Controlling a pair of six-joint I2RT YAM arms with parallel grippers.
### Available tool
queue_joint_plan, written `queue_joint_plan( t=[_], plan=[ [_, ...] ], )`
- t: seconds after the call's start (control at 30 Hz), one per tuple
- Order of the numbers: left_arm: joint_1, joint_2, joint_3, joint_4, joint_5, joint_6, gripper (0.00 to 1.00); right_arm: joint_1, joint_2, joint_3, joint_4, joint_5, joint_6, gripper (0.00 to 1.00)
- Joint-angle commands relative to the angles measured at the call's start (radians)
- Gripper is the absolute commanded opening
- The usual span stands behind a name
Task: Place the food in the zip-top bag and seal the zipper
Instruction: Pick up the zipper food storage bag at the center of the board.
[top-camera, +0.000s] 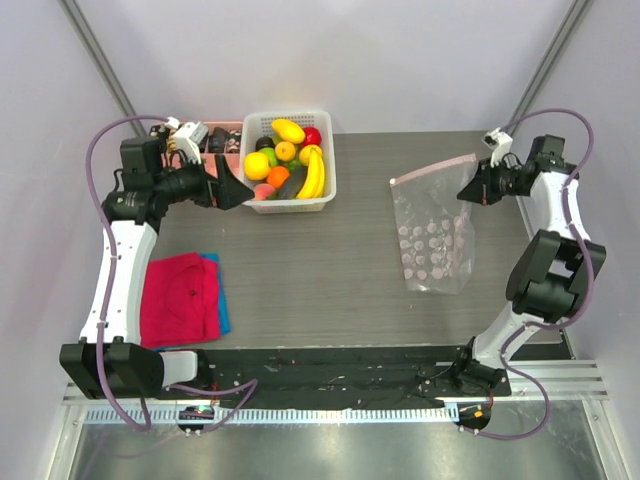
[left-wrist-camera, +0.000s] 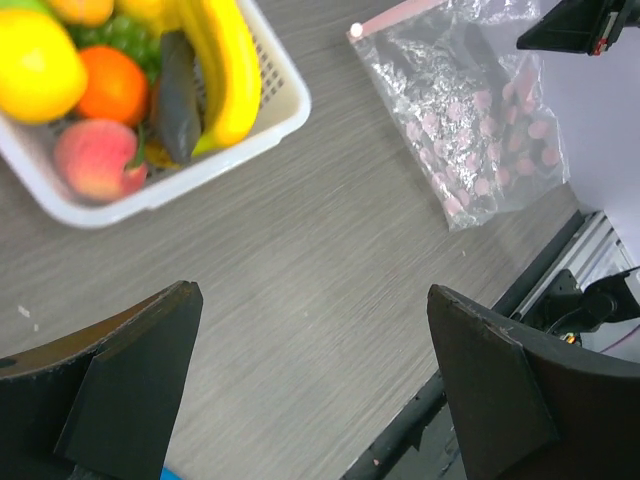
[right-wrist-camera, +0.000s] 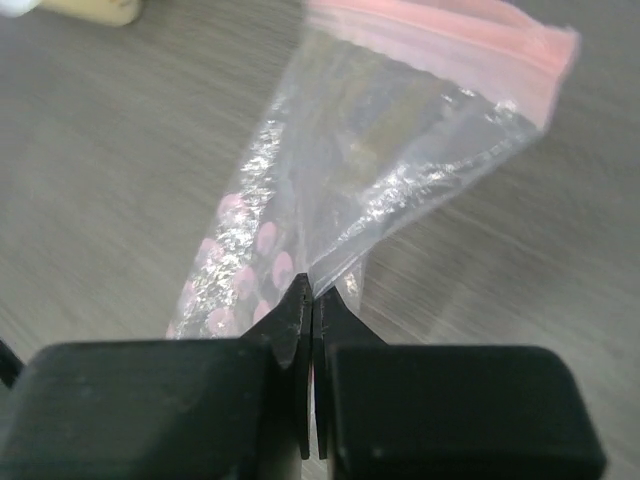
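The food (top-camera: 290, 160) lies in a white slatted basket (top-camera: 327, 172) at the back: banana (left-wrist-camera: 232, 70), orange (left-wrist-camera: 112, 85), pink peach (left-wrist-camera: 92, 160), yellow, red and green pieces. My left gripper (top-camera: 238, 190) is open and empty, hovering just left of the basket's front corner. The clear polka-dot zip-top bag (top-camera: 432, 235) lies at the right, its mouth end lifted. My right gripper (right-wrist-camera: 314, 290) is shut on the bag's edge near the pink zipper (right-wrist-camera: 440, 45) and holds that corner up. The bag also shows in the left wrist view (left-wrist-camera: 470, 110).
A pink divided tray (top-camera: 222, 135) with dark rolled-up items sits left of the basket. A red cloth (top-camera: 180, 298) on a blue one lies at the front left. A black strip (top-camera: 330, 370) runs along the table's near edge.
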Motion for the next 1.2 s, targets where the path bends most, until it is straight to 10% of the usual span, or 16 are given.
queue_joint_plan(
  t=[0.0,0.13,0.37,0.73,1.17],
  plan=[
    [-0.048,0.019,0.096,0.055,0.090,0.077,1.00,0.046,-0.136,0.089,-0.368,-0.233,-0.554,0.01],
    [-0.120,0.028,0.113,0.052,0.066,0.149,1.00,0.108,-0.211,0.108,-0.647,-0.256,-1.090,0.01],
    [-0.330,0.036,0.101,0.023,-0.042,0.313,0.97,0.231,-0.375,0.008,-0.717,-0.253,-1.343,0.01],
    [-0.669,0.059,0.024,0.094,-0.226,0.398,0.69,0.419,-0.672,-0.201,-0.401,-0.281,-1.201,0.01],
    [-0.754,-0.005,-0.122,0.127,-0.171,0.404,0.67,0.502,-0.680,-0.237,-0.284,-0.230,-1.070,0.01]
  ],
)
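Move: The zip-top bag hangs from the shut right fingers, its middle some 8 cm left, 2 cm back and 8 cm below; from there the bare middle of the board is about 34 cm left, level ahead, 13 cm below. From the empty left hand the bag's middle lies roughly 47 cm right, 8 cm ahead, 23 cm lower. The fruit basket sits about 23 cm ahead, 9 cm right and 23 cm below the left hand. Back and left, rising about 13 cm, the right hand keeps its pinch on the bag's side edge and carries it towards the board's middle, rolling until its fingers point left and the zipper end faces the left hand. The left hand sweeps some 20 cm right and back, then sinks, swinging clockwise to face the zipper and closing to about two-thirds, without visibly touching it. ##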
